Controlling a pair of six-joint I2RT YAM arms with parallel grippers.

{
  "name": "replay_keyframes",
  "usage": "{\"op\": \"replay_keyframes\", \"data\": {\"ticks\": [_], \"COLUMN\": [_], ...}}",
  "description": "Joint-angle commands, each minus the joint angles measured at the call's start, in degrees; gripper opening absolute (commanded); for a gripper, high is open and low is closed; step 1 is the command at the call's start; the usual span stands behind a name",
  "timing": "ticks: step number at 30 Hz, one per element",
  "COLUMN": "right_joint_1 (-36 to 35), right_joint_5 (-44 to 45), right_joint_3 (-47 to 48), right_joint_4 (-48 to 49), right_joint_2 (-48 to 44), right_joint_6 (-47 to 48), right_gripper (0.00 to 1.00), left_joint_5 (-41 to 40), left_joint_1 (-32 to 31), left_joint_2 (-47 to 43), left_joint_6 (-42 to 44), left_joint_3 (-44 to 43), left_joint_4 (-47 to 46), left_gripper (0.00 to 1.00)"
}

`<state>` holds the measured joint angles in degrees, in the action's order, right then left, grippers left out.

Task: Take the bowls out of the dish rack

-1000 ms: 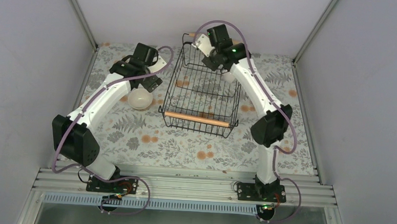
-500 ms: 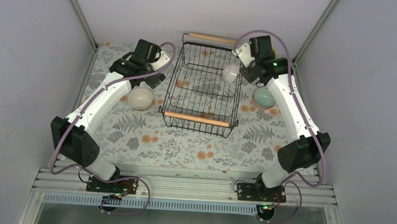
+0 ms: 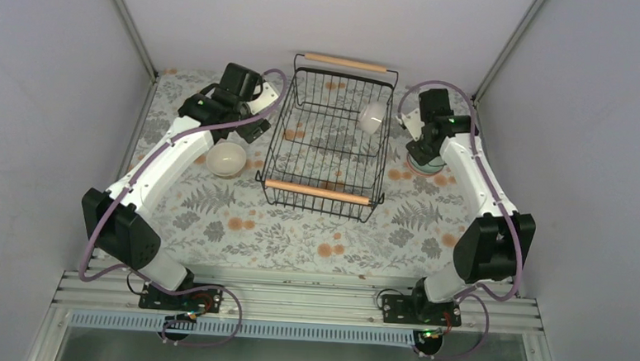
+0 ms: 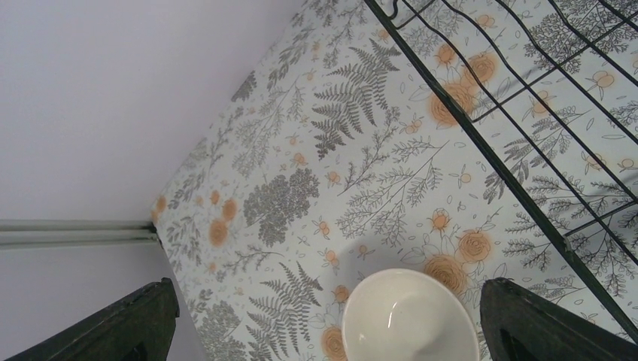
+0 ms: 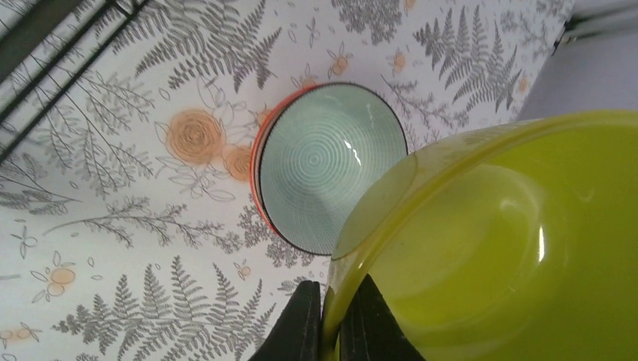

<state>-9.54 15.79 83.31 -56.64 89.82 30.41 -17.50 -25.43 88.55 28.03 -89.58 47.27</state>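
Observation:
The dish rack [image 3: 324, 189], a black wire basket with two wooden handles, stands mid-table. One white bowl [image 3: 373, 117] lies tipped on its side inside it, by the right wall. My right gripper [image 5: 331, 308] is shut on the rim of a translucent yellow-green bowl [image 5: 496, 248]. It holds that bowl just above a teal bowl stacked in a red one [image 5: 323, 173] that sits on the table right of the rack. My left gripper [image 4: 335, 331] is open above a cream bowl [image 4: 410, 316], which rests on the table left of the rack [image 4: 527, 113].
The flowered tablecloth [image 3: 298, 229] covers the table. Grey walls enclose it at the back and on both sides. My right gripper [image 3: 422, 140] hangs close to the rack's right wall, and the left gripper [image 3: 245, 119] hangs near its left wall.
The right arm has swung from the rack's back edge to its right side, carrying the yellow-green bowl over the teal bowl. The left gripper has barely moved.

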Motion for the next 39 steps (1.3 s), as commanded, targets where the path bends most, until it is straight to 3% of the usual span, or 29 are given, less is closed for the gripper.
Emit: {"op": "replay_keyframes", "data": {"ticks": [1, 11, 20, 39], "right_joint_1": [2.7, 8.3, 9.1, 9.0], "right_joint_5": [1.1, -6.2, -12.8, -13.3], "right_joint_3": [-1.7, -1.5, -1.6, -0.9], "right_joint_4": [0.9, 4.6, 6.2, 7.7], "right_joint_2": [-1.7, 3.5, 7.5, 13.1], "right_joint_6": [1.0, 2.5, 3.4, 3.3], "right_gripper": [0.04, 0.04, 0.04, 0.04], "left_joint_5": [0.2, -0.1, 0.0, 0.4], "left_joint_1": [-0.5, -0.8, -0.8, -1.0], "left_joint_2": [-0.7, -1.6, -1.7, -1.2], "left_joint_6": [0.2, 0.1, -0.2, -0.6], "left_joint_3": [0.5, 1.5, 3.1, 3.5], "left_joint_4": [-0.5, -0.2, -0.8, -1.6], "left_gripper": [1.00, 1.00, 1.00, 1.00]}}
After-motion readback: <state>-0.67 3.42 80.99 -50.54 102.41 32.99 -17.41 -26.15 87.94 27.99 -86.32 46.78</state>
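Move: The right hand holds the yellow bowl by its rim; the green bowl it is bringing it to, nested in another bowl, lies about 6 cm to the right, 3 cm ahead and 14 cm below. The white bowl in the rack is some 12 cm ahead and 11 cm left, the dish rack's middle about 5 cm ahead and 23 cm left. From the left hand, the green bowl is roughly 46 cm right and 1 cm back, some 22 cm below. The right hand, still pinching the yellow bowl, swings right, then sinks about 9 cm towards the green bowl. ##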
